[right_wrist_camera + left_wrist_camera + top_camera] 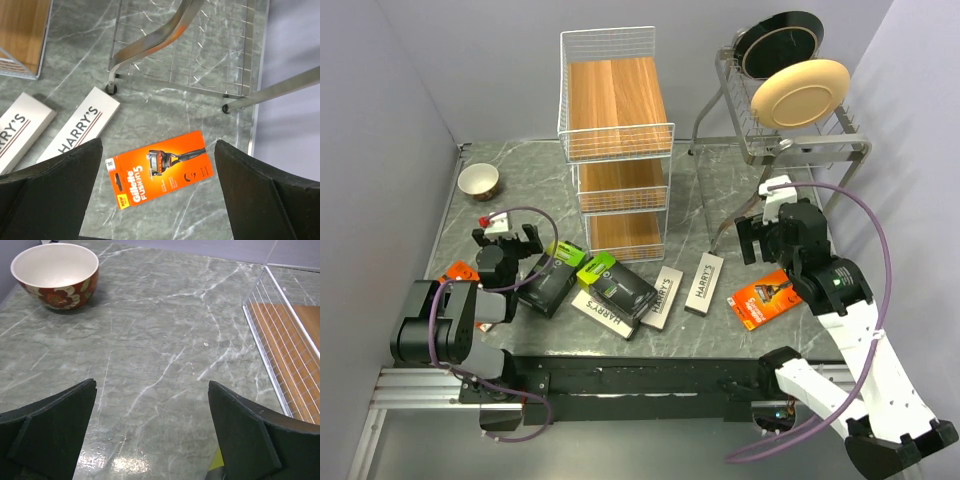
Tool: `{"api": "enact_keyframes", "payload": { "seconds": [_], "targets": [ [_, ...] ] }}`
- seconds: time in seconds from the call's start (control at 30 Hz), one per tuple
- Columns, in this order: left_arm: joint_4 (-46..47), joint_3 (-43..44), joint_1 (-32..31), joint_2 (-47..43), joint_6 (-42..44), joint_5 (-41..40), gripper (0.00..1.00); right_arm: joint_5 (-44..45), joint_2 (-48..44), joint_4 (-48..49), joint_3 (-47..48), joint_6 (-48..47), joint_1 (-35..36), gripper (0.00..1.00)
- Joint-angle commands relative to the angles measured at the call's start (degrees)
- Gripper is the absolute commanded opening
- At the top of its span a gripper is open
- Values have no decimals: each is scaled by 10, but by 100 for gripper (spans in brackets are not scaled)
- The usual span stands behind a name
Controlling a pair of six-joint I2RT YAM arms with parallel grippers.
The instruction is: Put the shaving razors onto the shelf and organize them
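The white wire shelf (617,140) with three wooden tiers stands at the table's back middle; its corner shows in the left wrist view (287,340). In front lie two black boxes with lime-green ends (548,278) (616,284), three white HARRY'S boxes (705,282) (664,295) (603,313), and an orange pack (766,298). Another orange pack (457,271) lies by the left arm. My left gripper (510,240) is open and empty over bare table (152,395). My right gripper (757,240) is open above the orange pack (159,169).
A patterned bowl (478,181) sits at the back left, also in the left wrist view (55,272). A grey metal dish rack (790,135) with a black plate (781,42) and a cream plate (799,92) stands at the back right; its legs show in the right wrist view (165,37).
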Motion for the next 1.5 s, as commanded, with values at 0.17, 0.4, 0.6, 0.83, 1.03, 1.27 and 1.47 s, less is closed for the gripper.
{"api": "enact_keyframes", "payload": {
  "seconds": [0.17,0.4,0.6,0.83,1.03,1.27,1.47],
  "targets": [
    [35,13,1,5,-8,-23,99,-150,-29,30,-6,-96,2,100],
    [-21,5,-6,-113,2,-11,100,-276,29,51,49,-88,13,100],
    [-227,72,0,-300,-44,30,99,-286,66,141,41,-36,34,100],
    [-357,276,0,-253,-97,37,99,-257,79,261,36,51,67,100],
    [-647,608,3,-16,-102,153,100,-260,121,273,76,80,70,100],
    [-495,602,25,45,-181,244,99,-241,147,268,109,82,71,100],
    [-518,639,33,71,-224,283,99,-239,180,229,156,66,72,100]
  ]
}}
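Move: The wire shelf with wooden tiers stands about 30 cm to the left hand's right, its middle some 8 cm ahead and 9 cm higher; from the right hand it is roughly 35 cm left, 20 cm ahead and 7 cm lower. Left hand's neighbours: bowl 15 cm ahead, 8 cm left; nearer green-black box 8 cm back, 11 cm right, both some 9 cm below. About 25 cm below the right hand: nearest Harry's box 15 cm left, 2 cm ahead; orange pack almost straight underneath. The shelf is approached from both sides by empty, wide-open grippers. The right hand sweeps about 15 cm left towards it, also rising and reaching forward, swinging counter-clockwise with its left side lifting. After a short pause the left hand climbs steeply beside it, nearly 30 cm, then pushes forward and sinks part-way, turning some 20 degrees clockwise, its right side lifting. ##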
